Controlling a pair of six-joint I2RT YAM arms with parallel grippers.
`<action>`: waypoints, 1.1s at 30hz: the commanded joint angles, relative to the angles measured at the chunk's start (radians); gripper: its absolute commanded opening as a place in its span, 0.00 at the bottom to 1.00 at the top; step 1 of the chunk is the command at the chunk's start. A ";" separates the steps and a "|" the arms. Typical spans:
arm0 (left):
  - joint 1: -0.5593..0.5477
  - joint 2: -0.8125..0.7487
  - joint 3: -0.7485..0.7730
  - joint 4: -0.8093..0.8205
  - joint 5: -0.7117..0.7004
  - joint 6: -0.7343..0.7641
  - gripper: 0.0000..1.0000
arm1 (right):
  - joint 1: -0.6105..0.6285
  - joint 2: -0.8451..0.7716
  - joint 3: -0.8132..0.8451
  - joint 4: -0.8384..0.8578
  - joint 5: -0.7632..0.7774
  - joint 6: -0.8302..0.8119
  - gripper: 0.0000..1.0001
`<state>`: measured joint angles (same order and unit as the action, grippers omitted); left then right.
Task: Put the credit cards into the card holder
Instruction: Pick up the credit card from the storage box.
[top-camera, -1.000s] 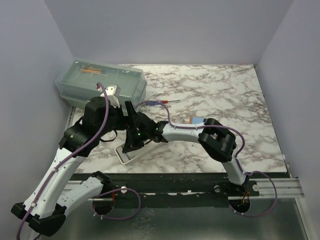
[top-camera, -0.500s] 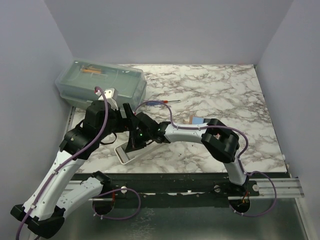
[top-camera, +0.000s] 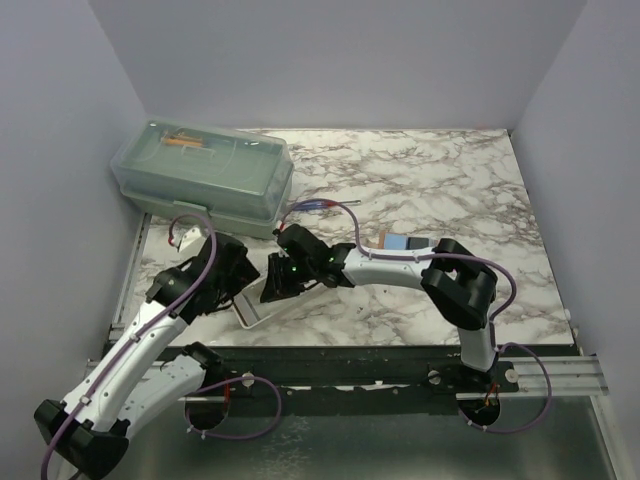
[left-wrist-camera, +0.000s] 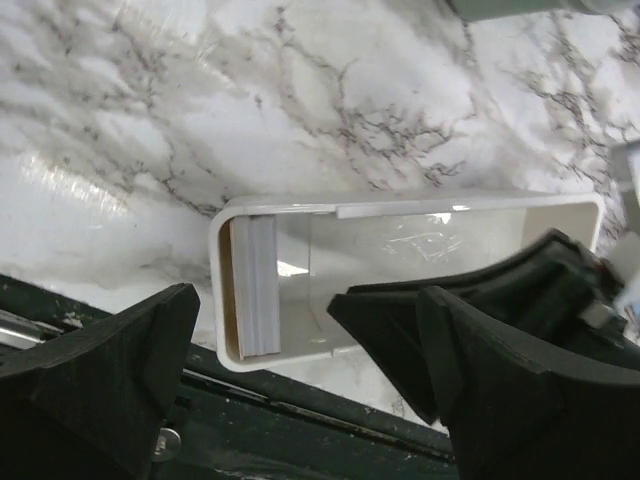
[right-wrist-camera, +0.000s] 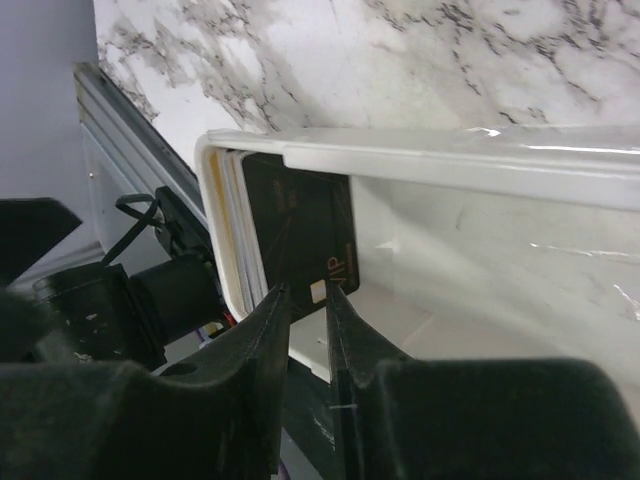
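Observation:
A white tray (top-camera: 250, 312) lies at the table's near edge. A stack of pale credit cards (left-wrist-camera: 255, 285) stands on edge at its near end. A black card marked VIP (right-wrist-camera: 300, 230) leans on that stack (right-wrist-camera: 232, 235). My right gripper (right-wrist-camera: 307, 290) reaches into the tray (right-wrist-camera: 420, 150), its jaws narrowly open short of the black card. My left gripper (left-wrist-camera: 310, 395) hovers wide open over the tray's (left-wrist-camera: 450, 205) near end, holding nothing. In the top view the tan card holder (top-camera: 384, 240) and a blue card (top-camera: 405, 243) lie behind the right arm, partly hidden.
A translucent green lidded box (top-camera: 205, 178) stands at the back left. A red and blue pen-like tool (top-camera: 320, 204) lies beside it. The two grippers (top-camera: 243, 285) (top-camera: 272, 290) sit close together at the tray. A black metal rail (top-camera: 380, 360) runs along the front edge.
My left arm has drawn back and down to the near left, and its jaws have opened wider. The right gripper stayed in the tray, farther from the card stack.

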<state>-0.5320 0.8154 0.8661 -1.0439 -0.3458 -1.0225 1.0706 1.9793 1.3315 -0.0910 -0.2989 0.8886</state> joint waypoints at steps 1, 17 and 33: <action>0.003 -0.105 -0.108 -0.067 -0.110 -0.328 0.99 | -0.020 -0.038 -0.059 0.021 0.025 -0.011 0.26; 0.004 -0.198 -0.377 0.278 -0.048 -0.457 0.99 | -0.031 -0.041 -0.062 0.013 -0.042 -0.055 0.36; 0.050 -0.097 -0.376 0.460 0.114 -0.308 0.96 | -0.030 -0.018 -0.065 0.121 -0.078 0.109 0.49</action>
<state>-0.5068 0.7280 0.4923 -0.6506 -0.3237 -1.4181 1.0386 1.9553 1.2583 -0.0315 -0.3573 0.9375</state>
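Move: The credit cards stand on edge in the left end of the white storage box, roughly 11 cm below my open left hand, about 2 cm to its left and level with it fore and aft. From my right hand they are some 6 cm to the left, 2 cm back and 4 cm lower. The storage box's middle lies about 8 cm right of my left hand and 4 cm ahead; the green toolbox is 26 cm ahead and 11 cm left. My left hand, fingers kept wide, sinks about 7 cm, edging back and left while turning some 20 degrees counter-clockwise; then it sweeps forward and right about 4 cm each way, its left finger coming against the outside of the storage box's card end and pushing it along. Meanwhile my right hand backs off right and slightly down some 2 cm, stops by the cards, opens from a quarter to half, and starts easing back up. ##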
